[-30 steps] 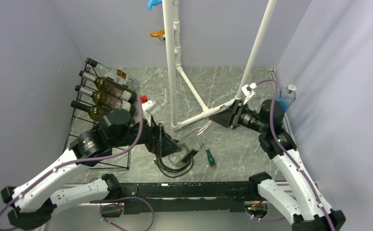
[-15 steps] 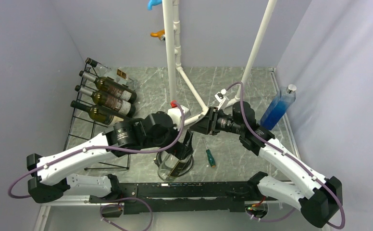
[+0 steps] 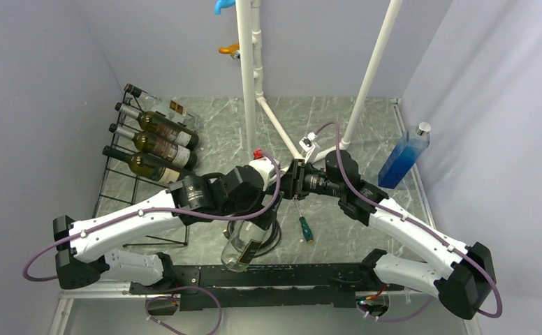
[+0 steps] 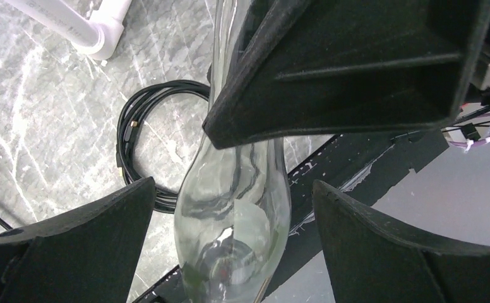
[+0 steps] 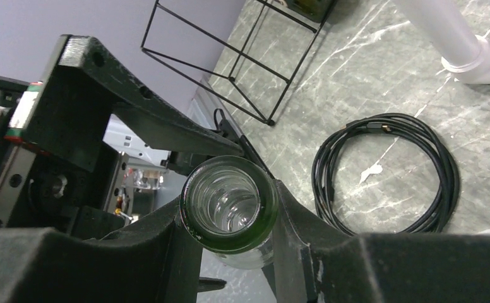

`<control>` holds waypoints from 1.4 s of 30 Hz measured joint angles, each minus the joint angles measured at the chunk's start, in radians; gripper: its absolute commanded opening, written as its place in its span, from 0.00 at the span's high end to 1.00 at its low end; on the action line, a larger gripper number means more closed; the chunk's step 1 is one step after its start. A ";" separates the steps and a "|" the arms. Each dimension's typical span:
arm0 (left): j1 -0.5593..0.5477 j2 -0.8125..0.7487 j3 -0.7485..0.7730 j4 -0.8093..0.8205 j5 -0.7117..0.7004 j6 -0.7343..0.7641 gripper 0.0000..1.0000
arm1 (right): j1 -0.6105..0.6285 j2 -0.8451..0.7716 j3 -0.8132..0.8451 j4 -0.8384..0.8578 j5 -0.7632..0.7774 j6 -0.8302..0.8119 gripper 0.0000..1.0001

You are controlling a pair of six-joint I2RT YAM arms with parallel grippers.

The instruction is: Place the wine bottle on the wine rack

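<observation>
The clear glass wine bottle (image 3: 244,244) hangs tilted over the table's near edge, its base toward the arms. My right gripper (image 3: 293,184) is shut on its neck; in the right wrist view the green-rimmed mouth (image 5: 232,205) sits between the fingers (image 5: 167,252) of that gripper (image 5: 233,235). My left gripper (image 4: 233,246) stands open astride the bottle's body (image 4: 236,214), with a gap on each side. The black wire wine rack (image 3: 135,202) stands at the left with several bottles (image 3: 158,127) on its upper tiers; its lower frame (image 5: 230,63) shows in the right wrist view.
A black coiled cable (image 5: 388,170) lies on the marble top under the bottle. A green-handled screwdriver (image 3: 304,229) lies just right of it. A white pipe frame (image 3: 251,91) rises at the middle back. A blue bottle (image 3: 404,155) stands by the right wall.
The left arm has turned and lowered its gripper, and its open jaws now straddle the bottle. The right arm has moved left with the neck, and the bottle's base has shifted toward the near edge.
</observation>
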 measured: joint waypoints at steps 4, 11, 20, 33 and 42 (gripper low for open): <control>0.000 0.006 -0.018 0.010 0.000 0.000 0.02 | 0.015 0.002 0.002 0.011 0.005 0.008 1.00; 0.000 0.008 -0.058 0.020 -0.002 0.000 0.10 | 0.025 0.003 0.007 0.023 0.012 0.018 1.00; 0.000 0.007 -0.079 0.035 -0.027 -0.002 0.19 | 0.038 0.003 0.009 0.050 0.014 0.039 1.00; -0.018 -0.087 -0.119 0.083 -0.079 0.026 1.00 | 0.053 0.014 0.032 0.077 0.040 0.071 0.78; -0.018 -0.200 -0.200 0.128 -0.114 0.027 1.00 | 0.059 0.012 0.071 0.076 0.054 0.116 0.23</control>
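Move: The clear bottle, its neck pinched by the right hand, slants between the left hand's wide-open fingers. Its middle is about 3 cm back, 2 cm left and 3 cm below the left hand, and some 8 cm back, 7 cm left and 5 cm below the right. From the left hand, on the table 23 cm below, the cable coil is 3 cm ahead and 6 cm left, the screwdriver 5 cm ahead and 13 cm right; the nearest racked bottle is about 20 cm ahead, 34 cm left and 13 cm down. The left hand first sinks about 2.5 cm with its open fingers astride the clear bottle's body, closes them onto the glass, then rises back by about as much while drifting some 3 cm left towards the rack and tipping its fingers up nearly 10 degrees. The right hand keeps its pinch on the neck while easing up and a little left, and only at the very end opens its fingers and lets the neck go, finishing about 5 cm higher. ##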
